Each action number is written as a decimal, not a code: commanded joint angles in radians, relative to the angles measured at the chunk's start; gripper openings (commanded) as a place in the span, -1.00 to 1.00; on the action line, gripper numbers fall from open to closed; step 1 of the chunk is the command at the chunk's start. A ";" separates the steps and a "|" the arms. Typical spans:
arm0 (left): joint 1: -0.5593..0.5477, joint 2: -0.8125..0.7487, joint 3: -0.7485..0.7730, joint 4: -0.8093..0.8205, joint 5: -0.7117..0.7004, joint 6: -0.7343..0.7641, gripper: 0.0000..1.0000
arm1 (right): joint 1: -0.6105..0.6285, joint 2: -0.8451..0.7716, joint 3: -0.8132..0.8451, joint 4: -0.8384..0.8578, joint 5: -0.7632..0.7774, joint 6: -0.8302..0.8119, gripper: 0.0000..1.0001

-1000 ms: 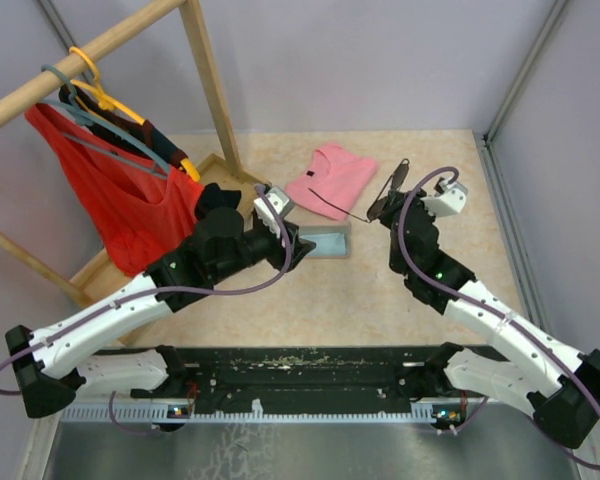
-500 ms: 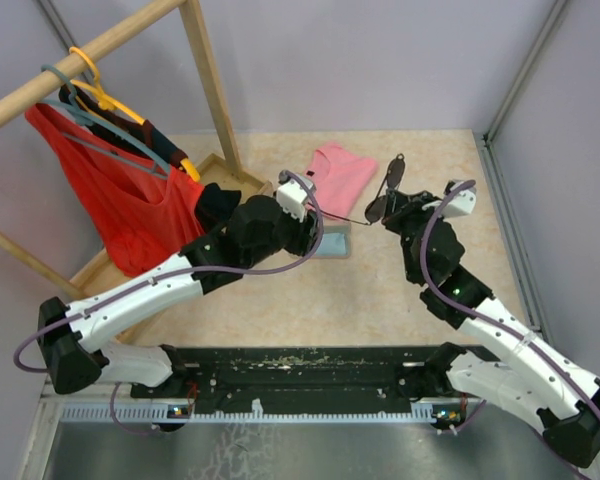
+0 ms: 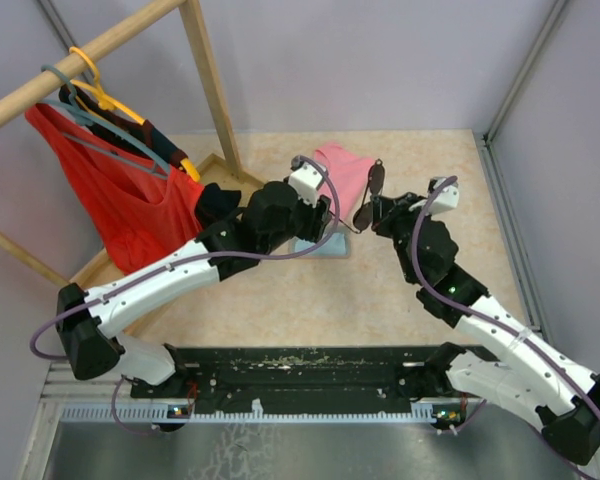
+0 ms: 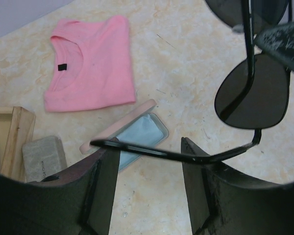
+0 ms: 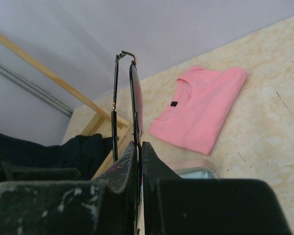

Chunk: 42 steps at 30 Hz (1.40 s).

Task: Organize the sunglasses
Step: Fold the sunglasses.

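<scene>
One pair of sunglasses [image 3: 369,197] hangs in the air above the table's middle, with my right gripper [image 3: 382,213] shut on its frame. The right wrist view shows the sunglasses [image 5: 136,98] edge-on, standing up out of that gripper [image 5: 139,147]. In the left wrist view a dark lens [image 4: 253,93] hangs at the right and one slim temple arm [image 4: 152,152] stretches leftwards. That arm lies across the tips of my open left gripper [image 4: 149,147], in front of both fingers [image 4: 105,171]. From above, the left gripper [image 3: 323,215] is just left of the glasses.
An open pink case with a light-blue cloth [image 4: 137,133] lies on the table below the grippers. A folded pink shirt [image 3: 342,168] lies behind it. A grey block [image 4: 44,157] and a wooden rack base [image 4: 10,132] sit to the left. Red clothing [image 3: 120,200] hangs on the rack.
My left arm has swung right and forward up to the sunglasses. The right arm has carried the glasses leftwards toward it, so the temple arm now crosses in front of the left fingers.
</scene>
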 commanded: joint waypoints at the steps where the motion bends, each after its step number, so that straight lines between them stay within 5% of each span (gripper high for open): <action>1: -0.003 0.038 0.082 -0.025 -0.025 0.037 0.18 | -0.009 0.004 -0.017 0.024 -0.065 -0.024 -1.00; 23: -0.003 0.187 0.192 -0.093 -0.061 0.078 0.16 | -0.008 0.086 -0.044 0.071 -0.297 -0.043 -1.00; 34: -0.009 0.227 0.215 -0.128 -0.096 0.089 0.14 | -0.007 0.116 -0.051 0.081 -0.252 -0.064 -1.00; 42: -0.009 0.194 0.182 -0.144 -0.128 0.073 0.18 | -0.007 0.077 -0.071 -0.007 -0.075 0.028 -1.00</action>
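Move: The open temple of the sunglasses, still pinched in the right hand, crosses close to the left fingertips: its middle is about 4 cm right of the left hand, 1 cm ahead and 2 cm above. From the left hand, the lenses stand some 10 cm right and 4 cm ahead, and the open case lies roughly 8 cm ahead, 2 cm right, 20 cm below. From the right hand, the temple's middle is about 8 cm left, level fore and aft. Right hand lowers the sunglasses 7 cm and leftward; left hand sinks 4 cm, forward, pushing the open temple. ##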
